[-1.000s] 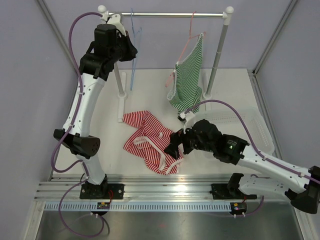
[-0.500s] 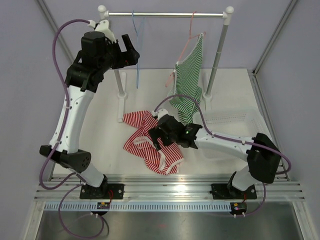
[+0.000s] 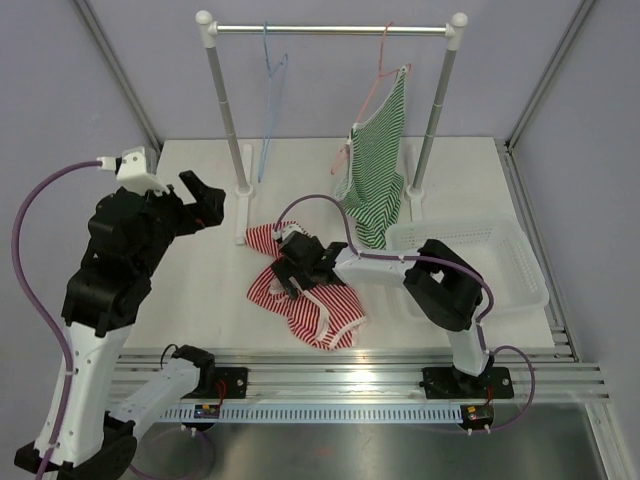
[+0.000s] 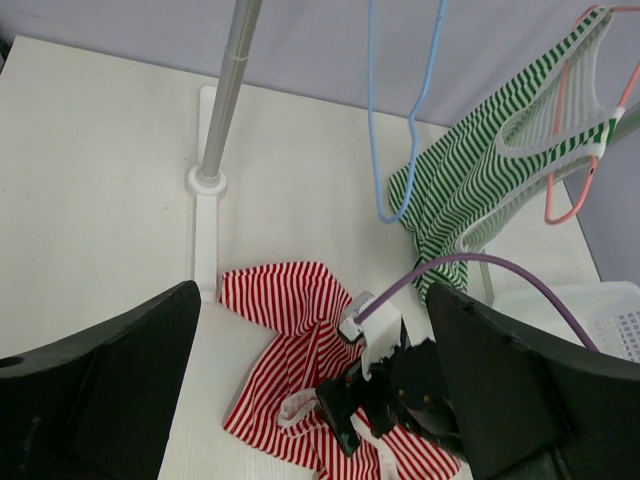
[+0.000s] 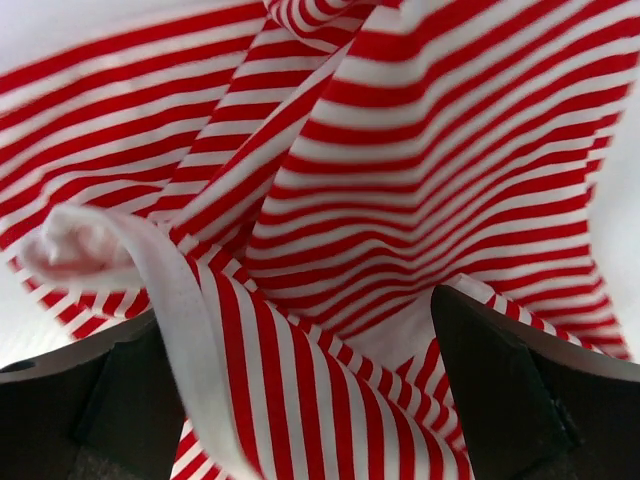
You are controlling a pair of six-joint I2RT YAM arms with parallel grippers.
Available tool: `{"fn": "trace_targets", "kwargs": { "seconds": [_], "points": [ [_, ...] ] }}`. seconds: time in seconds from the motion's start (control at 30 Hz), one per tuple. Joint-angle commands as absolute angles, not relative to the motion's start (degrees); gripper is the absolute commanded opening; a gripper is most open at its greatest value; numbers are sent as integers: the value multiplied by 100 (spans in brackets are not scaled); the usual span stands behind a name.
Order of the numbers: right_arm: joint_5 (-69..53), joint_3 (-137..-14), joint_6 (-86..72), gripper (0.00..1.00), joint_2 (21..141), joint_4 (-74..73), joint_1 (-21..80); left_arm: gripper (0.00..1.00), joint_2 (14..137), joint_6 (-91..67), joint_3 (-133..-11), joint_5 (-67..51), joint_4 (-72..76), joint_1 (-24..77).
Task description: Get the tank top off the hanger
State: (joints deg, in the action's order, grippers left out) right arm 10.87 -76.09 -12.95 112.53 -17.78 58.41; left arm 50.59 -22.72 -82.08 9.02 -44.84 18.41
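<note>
A red-striped tank top (image 3: 322, 318) (image 4: 280, 300) (image 5: 400, 180) lies crumpled on the table, free of any hanger. A bare blue hanger (image 3: 270, 100) (image 4: 405, 110) hangs on the rail. A green-striped tank top (image 3: 375, 170) (image 4: 470, 190) hangs on a pink hanger (image 3: 375, 85) (image 4: 570, 150). My right gripper (image 3: 285, 270) (image 4: 370, 390) (image 5: 300, 400) is open, low over the red top, with cloth between its fingers. My left gripper (image 3: 212, 205) (image 4: 312, 380) is open and holds nothing, left of the rack's left post and away from both hangers.
The clothes rack's rail (image 3: 330, 30) spans two posts (image 3: 225, 110) (image 3: 435, 100) at the back. A white mesh basket (image 3: 470, 228) (image 4: 600, 310) sits at the right of the table. My right arm's purple cable loops over the red top.
My left gripper opened and moved away from the rail by the blue hanger to the table's left side. My right gripper came down and left onto the red top, still open.
</note>
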Motion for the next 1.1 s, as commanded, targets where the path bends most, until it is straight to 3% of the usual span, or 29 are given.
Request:
{"fn": "trace_targets", "kwargs": {
  "seconds": [0.0, 0.07, 0.1, 0.13, 0.2, 0.23, 0.53, 0.83, 1.07],
  "points": [
    [1099, -7936, -1178, 98, 11794, -1705, 5906, 99, 4475, -2083, -7639, 1064, -4052, 1819],
    [1116, -7980, -1195, 87, 12057, -1722, 5897, 99, 4055, -1996, -7192, 1177, -3912, 1819],
    [1160, -8007, -1204, 76, 12093, -1818, 5897, 99, 3956, -1960, -7059, 1247, -3885, 1819],
    [1186, -8050, -1256, 43, 12102, -1889, 5906, 99, 3859, -1943, -6953, 1335, -3885, 1819],
    [1152, -7981, -1257, 23, 11858, -1907, 5897, 99, 3674, -1872, -6637, 1616, -3867, 1819],
    [1169, -7911, -1257, 0, 11726, -1951, 5897, 99, 3630, -1829, -6557, 1722, -3858, 1819],
    [1757, -7435, -1652, 0, 8811, -2828, 5897, 99, 3252, -1688, -5695, 2356, -3832, 1819],
    [3760, -8147, -1960, 0, 7139, -5122, 5819, 99, 3208, -1670, -5704, 2215, -3806, 1819],
    [5035, -8649, -2233, 0, 6663, -6311, 5267, 99, 3111, -1679, -5704, 2136, -3788, 1819]
  ]
}}
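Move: The right hand is down at the loose red-striped tank top: the tank top's middle lies about 1 cm back and 4 cm to the hand's right, some 2 cm below. The basket is about 42 cm to the right and 5 cm ahead. The green-striped top hangs roughly 17 cm ahead, 20 cm right and 16 cm higher. From the raised left hand, the red tank top lies level in reach, about 12 cm right and 38 cm below. The right fingers sink a last bit and shut on the red-striped cloth, pinching a bunch of it near the neckband, then haul it almost straight up. Climbing nearly 30 cm, the hand swings some 20 cm right towards the basket, fingers tipping up and turning clockwise. The open, empty left hand drops about 10 cm and drifts left and back, clear of the rack. ##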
